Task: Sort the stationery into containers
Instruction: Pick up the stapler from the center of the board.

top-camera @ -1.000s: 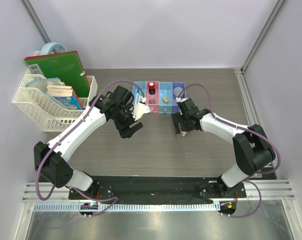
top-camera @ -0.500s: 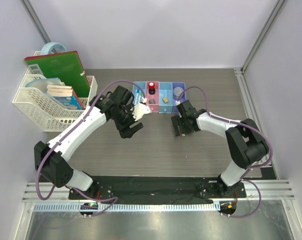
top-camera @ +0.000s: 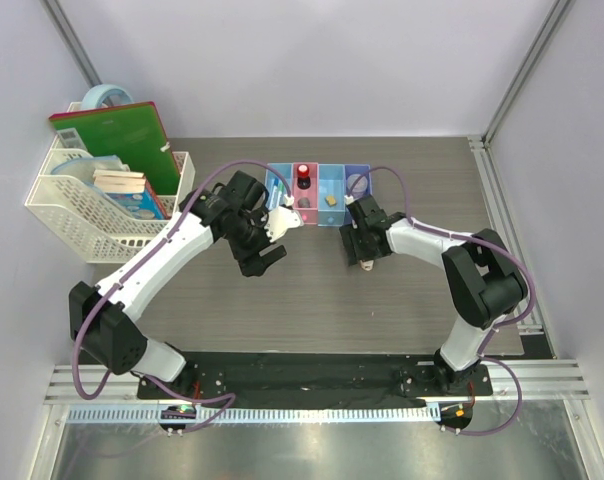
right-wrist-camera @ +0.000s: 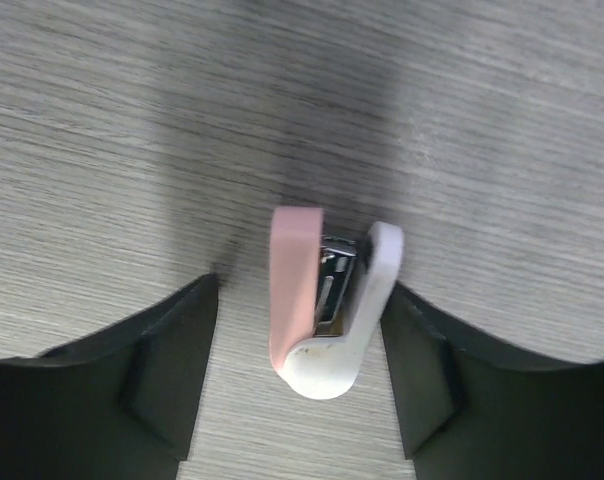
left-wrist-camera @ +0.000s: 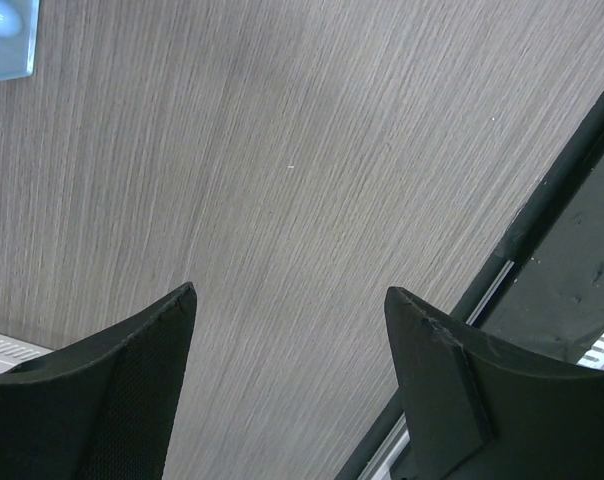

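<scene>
A pink-and-white clip [right-wrist-camera: 327, 310] lies on the wood-grain table between the fingers of my right gripper [right-wrist-camera: 302, 290]. The right finger touches its white side and a gap remains on the pink side, so the gripper is open. From above, the right gripper [top-camera: 365, 256] sits just in front of the containers [top-camera: 317, 186], a row of four small bins. They hold a red-and-black knob [top-camera: 303, 172], a yellow block [top-camera: 329, 200] and a grey round tub [top-camera: 356, 183]. My left gripper [left-wrist-camera: 290, 295] is open over bare table, left of the bins [top-camera: 260, 258].
A white mesh basket [top-camera: 87, 220] with a green book [top-camera: 122, 135], notebooks and a light blue tape roll [top-camera: 107, 97] stands at the back left. The black base strip [top-camera: 312, 372] runs along the near edge. A metal rail [top-camera: 492, 190] borders the right side.
My right gripper has shifted left and down over the clip, and its jaws have narrowed around it. The left arm has not moved.
</scene>
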Motion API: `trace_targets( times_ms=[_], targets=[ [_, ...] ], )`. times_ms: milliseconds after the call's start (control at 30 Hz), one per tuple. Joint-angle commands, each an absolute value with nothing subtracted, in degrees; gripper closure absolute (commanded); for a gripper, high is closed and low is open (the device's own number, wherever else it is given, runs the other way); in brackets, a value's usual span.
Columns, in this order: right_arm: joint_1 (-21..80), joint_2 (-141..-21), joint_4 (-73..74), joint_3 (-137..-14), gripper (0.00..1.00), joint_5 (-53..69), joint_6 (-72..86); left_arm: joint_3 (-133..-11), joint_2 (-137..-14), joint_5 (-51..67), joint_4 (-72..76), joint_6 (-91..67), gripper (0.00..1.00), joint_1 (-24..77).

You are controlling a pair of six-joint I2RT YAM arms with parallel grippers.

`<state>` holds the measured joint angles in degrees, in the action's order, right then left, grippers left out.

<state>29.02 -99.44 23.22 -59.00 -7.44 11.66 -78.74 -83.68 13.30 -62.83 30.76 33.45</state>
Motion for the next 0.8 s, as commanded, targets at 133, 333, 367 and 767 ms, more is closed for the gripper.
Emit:
trace_targets(
  times_ms=[133, 333, 367, 767],
  targets=[
    [29.09, -99.50, 21.80, -58.89, 0.52, -12.47, 6.33, -80.24, -83.67, 14.68, -62.14, 30.94, 0.23, 33.31],
    [29.18, -96.34, 22.15, -59.06, 0.67, -12.49, 2.11, -79.90, -83.41, 14.77, -61.96, 30.32, 0.23, 33.31],
    [29.18, -94.76, 22.41, -59.15, 0.69, -12.05, 1.59, -79.72, -83.32, 14.77, -61.70, 30.32, 0.23, 33.31],
    [29.09, -88.50, 22.50, -68.37, 0.68, -10.36, -5.26, -77.78, -83.67, 14.68, -58.98, 28.39, 0.23, 33.31]
  ],
)
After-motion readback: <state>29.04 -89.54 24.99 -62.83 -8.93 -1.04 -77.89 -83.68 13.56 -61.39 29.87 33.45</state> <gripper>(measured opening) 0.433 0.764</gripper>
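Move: The stapler already stands between the right hand's open fingers, its middle about 1 cm ahead of and 1 cm to the right of the hand point, and some 1 cm below it. The purple compartment's middle is roughly 20 cm ahead and 2 cm left of this hand, and the blue compartment with the eraser about 19 cm ahead and 9 cm left. From the left hand the stapler lies about 9 cm ahead, 23 cm to the right and 16 cm below. Down at the board, the right hand shuts its partly closed fingers the rest of the way onto the stapler's sides, easing about 1.5 cm to the right and 1 cm forward as they close and the wrist starts turning counter-clockwise. With the pads pinching the stapler, the hand then lifts it some 8 cm, quickening as it rises, and drifts slightly forward and back to the left while the fingertips swing forward, the wrist having turned and tilted by some 10 to 15 degrees in all. ##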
